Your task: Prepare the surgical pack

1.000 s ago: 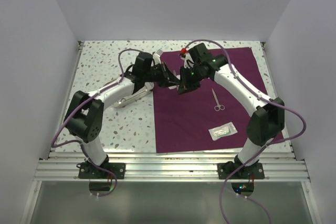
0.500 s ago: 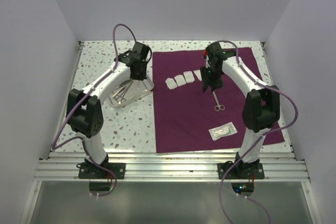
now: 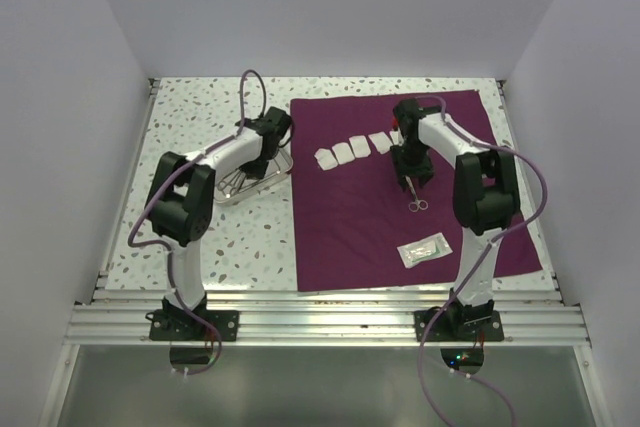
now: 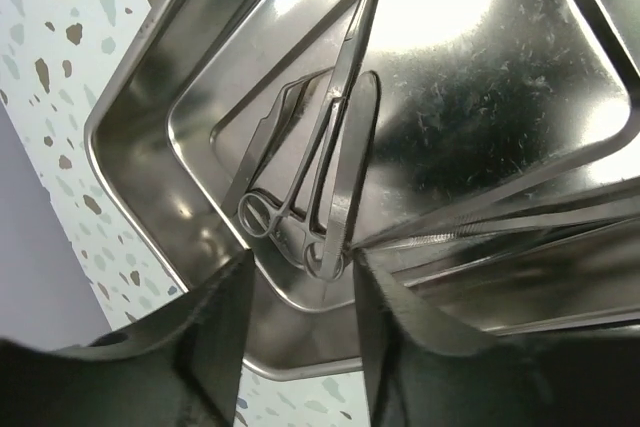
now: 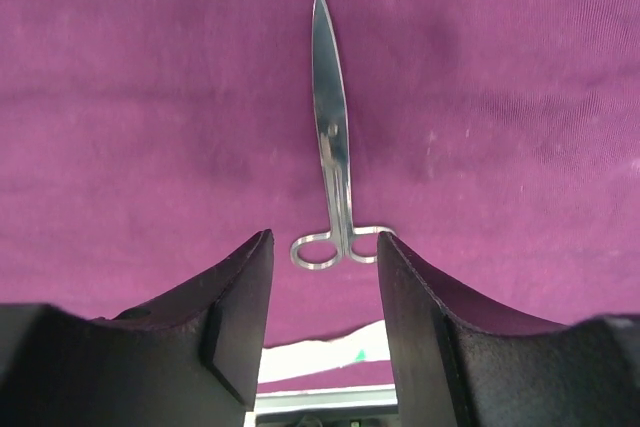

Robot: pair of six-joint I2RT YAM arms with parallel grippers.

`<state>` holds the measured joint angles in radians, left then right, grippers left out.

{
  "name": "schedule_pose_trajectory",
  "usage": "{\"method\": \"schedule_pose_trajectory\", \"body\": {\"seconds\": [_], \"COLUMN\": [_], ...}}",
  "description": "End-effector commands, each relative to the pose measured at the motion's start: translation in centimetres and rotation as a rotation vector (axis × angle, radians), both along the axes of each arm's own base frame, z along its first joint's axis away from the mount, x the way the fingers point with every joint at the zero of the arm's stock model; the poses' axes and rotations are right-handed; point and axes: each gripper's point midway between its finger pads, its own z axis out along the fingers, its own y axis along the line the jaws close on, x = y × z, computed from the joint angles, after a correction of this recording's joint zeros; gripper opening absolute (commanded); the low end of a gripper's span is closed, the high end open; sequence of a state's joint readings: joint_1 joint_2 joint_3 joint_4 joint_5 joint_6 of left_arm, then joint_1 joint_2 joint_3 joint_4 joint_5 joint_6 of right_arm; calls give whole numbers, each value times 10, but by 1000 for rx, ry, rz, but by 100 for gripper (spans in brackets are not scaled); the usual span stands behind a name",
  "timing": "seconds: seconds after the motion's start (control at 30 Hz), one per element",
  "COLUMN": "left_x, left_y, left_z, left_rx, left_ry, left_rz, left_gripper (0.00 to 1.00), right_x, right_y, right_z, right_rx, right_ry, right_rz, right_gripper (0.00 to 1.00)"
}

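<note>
The purple drape (image 3: 360,217) lies flat on the right half of the table. On it are several white gauze squares (image 3: 352,150), steel scissors (image 3: 415,198) and a white pouch (image 3: 423,250). My right gripper (image 5: 322,259) is open, low over the drape (image 5: 150,97), with its fingers either side of the ring handles of the scissors (image 5: 333,137). The steel tray (image 3: 235,194) sits left of the drape. My left gripper (image 4: 300,282) hangs open over the tray (image 4: 130,147). Just beyond its fingertips lie the ring handles of the clamps (image 4: 325,162).
Long tweezers (image 4: 520,219) also lie in the tray, to the right of my left fingers. The pouch (image 5: 320,352) shows behind the right jaws. White walls close in the speckled table (image 3: 200,117) on three sides. A metal rail (image 3: 330,322) runs along the near edge.
Both arms left the drape's far left corner, where they met. Gauze squares now lie in a row. The left went to the tray, the right to the scissors. Both grippers opened.
</note>
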<state>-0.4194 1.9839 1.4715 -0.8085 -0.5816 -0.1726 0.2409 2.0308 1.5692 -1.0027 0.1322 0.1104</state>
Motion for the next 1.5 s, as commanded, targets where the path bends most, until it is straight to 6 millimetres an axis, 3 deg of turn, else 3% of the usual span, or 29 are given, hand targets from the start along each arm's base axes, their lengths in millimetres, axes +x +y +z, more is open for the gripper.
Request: {"method": "schedule_pose_trajectory", "body": {"seconds": [0.0,0.17,0.3,0.57,0.83,0.93,1.03,1.17,1.23,1.37,1.47], "left_x": [11,10,3,-5,-12,-16,-18,-21,-20,-28,-35], "left_y": [-2,-16,-34,-53,-68,-75,-82,-98,-109,-147,-177], "left_z": [22,54,78,94,106,111,118,127,130,139,145], "left_rx": [-39,-152,-290,-420,-520,-564,-608,-698,-760,-978,-1170], "left_ry": [-90,-147,-170,-178,-171,-161,-155,-145,-151,-120,-106], "left_rz": [22,16,4,-20,-19,-26,-33,-52,-61,-131,-196], "left_gripper": [50,61,63,63,63,63,65,75,75,76,77], "right_x": [21,30,33,28,23,25,29,35,35,33,27], "right_y": [-1,0,-3,-6,1,2,-1,-3,0,9,35], "right_z": [3,-8,-19,-37,-46,-39,-19,12,27,47,65], "right_rx": [-8,1,3,55,122,127,112,105,122,169,267], "right_ry": [-57,-69,-58,-11,4,-16,-52,-99,-118,-138,-159], "right_rz": [11,16,19,10,6,4,-10,-28,-38,-77,-99], "right_gripper": [49,44,39,34,22,13,0,0,0,0,0]}}
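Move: The scissors lie about 2 cm ahead of the right hand and some 3 cm below it, neither left nor right. The dressing packet is roughly 18 cm back and 5 cm to the right of that hand; the rightmost gauze square is some 17 cm ahead and 4 cm left, its neighbour about 17 cm ahead and 10 cm left, all at table height. From the left hand the scissors are about 55 cm to the right, level fore and aft, some 5 cm lower. The scissors are straddled near the pivot as the right hand sinks about 3 cm and eases forward 2 cm; its fingers close and pinch them, then lift nearly 4 cm. The left hand, already free of the tools in the tray, rises about 11 cm and swings some 13 cm right towards the scissors, rolling 50 degrees until its fingers slant right, and opens wider. ##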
